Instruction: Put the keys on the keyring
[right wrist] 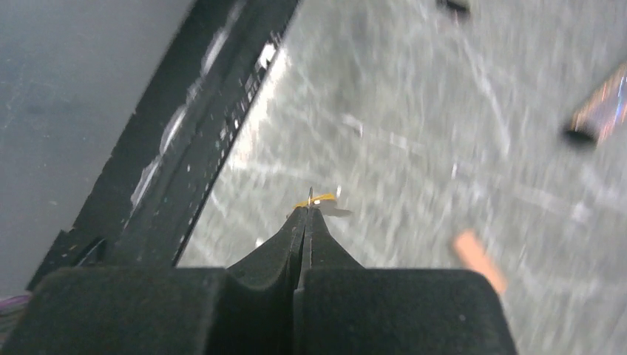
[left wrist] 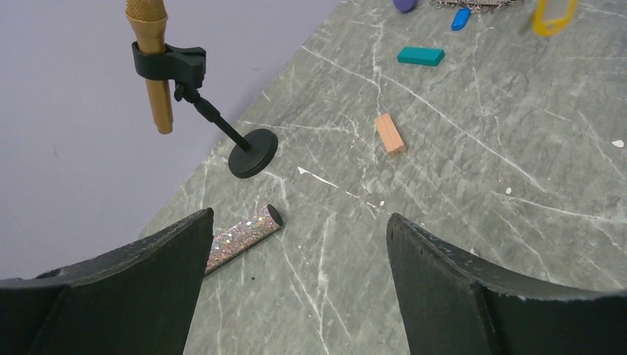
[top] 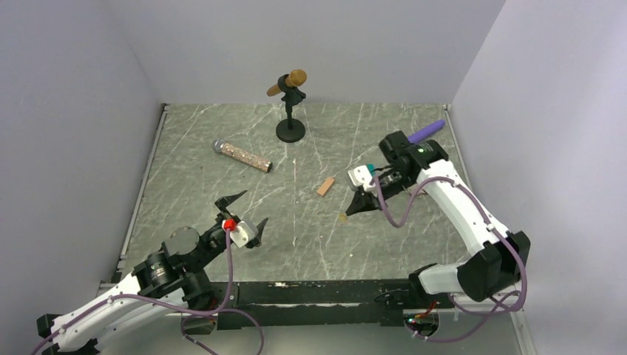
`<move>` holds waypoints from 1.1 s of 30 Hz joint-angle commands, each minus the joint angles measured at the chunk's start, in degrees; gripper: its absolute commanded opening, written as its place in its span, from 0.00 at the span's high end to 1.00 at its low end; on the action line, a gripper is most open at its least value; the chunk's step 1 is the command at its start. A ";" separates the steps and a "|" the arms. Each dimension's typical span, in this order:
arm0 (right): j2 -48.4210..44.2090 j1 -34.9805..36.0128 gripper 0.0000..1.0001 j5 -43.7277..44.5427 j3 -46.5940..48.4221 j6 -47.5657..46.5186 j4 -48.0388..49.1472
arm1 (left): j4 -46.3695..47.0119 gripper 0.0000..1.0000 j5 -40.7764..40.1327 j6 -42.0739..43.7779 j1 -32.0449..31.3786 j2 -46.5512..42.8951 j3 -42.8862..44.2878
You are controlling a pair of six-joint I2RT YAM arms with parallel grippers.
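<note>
My right gripper (top: pixel 349 211) (right wrist: pixel 307 211) is shut well above the table, right of centre. A yellow key (right wrist: pixel 319 201) (top: pixel 343 217) is pinched at its tips, its yellow end sticking out. The left wrist view shows a blurred yellow tag (left wrist: pixel 553 16), a blue key (left wrist: pixel 460 18) and a silvery chain-like keyring (left wrist: pixel 473 4) at the far top edge, cut by the frame. My left gripper (top: pixel 244 212) (left wrist: pixel 299 216) stands open at the near left with nothing between its fingers. A small red piece (top: pixel 229 224) sits by its base; I cannot tell what it is.
A gold microphone (top: pixel 290 80) stands clipped in a black stand (left wrist: pixel 253 154) at the back. A glittery microphone (top: pixel 242 156) lies left of centre. There is a salmon block (top: pixel 325 186) mid-table, a teal block (left wrist: pixel 420 55) beyond it and a purple stick (top: pixel 427 132) at the back right. Walls enclose three sides.
</note>
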 commanded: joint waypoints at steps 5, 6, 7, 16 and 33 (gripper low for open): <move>-11.71 -14.92 1.00 24.97 -13.11 24.60 10.48 | 0.98 0.09 1.81 0.46 1.88 0.69 0.34; -11.90 -16.98 1.00 27.93 -14.22 24.86 10.49 | 0.97 0.09 2.17 0.40 2.12 0.76 0.42; -11.87 -18.24 1.00 31.32 -15.21 25.45 11.02 | 0.96 0.09 2.48 0.31 2.30 0.89 0.37; 4.29 -19.09 1.00 47.16 -20.26 32.38 24.31 | 0.64 0.09 4.37 -0.08 3.47 0.85 0.82; 25.19 -5.42 1.00 45.29 -9.81 43.27 34.00 | 0.74 0.08 5.73 0.04 4.67 0.53 0.55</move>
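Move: The right hand, shut on the key with the yellow tag, heads for a bare patch of table about 11 cm ahead of it, 10 cm to its right and 23 cm below. The wood block lies some 22 cm ahead and 5 cm left of that hand, the teal block 27 cm ahead and 12 cm right, the blue tag 25 cm ahead and 22 cm right. From the left hand the bare patch is about 10 cm ahead, 35 cm right and 25 cm down. Keeping its pinch on the yellow-tagged key, the right hand sweeps about 17 cm right while sinking and turning clockwise, its fingers swinging round to point nearly straight down. It drops on to some 21 cm below its start, curving forward about 12 cm and, near the bottom, 7 cm back left, bringing key and tag down to the bare table short of the teal block. ##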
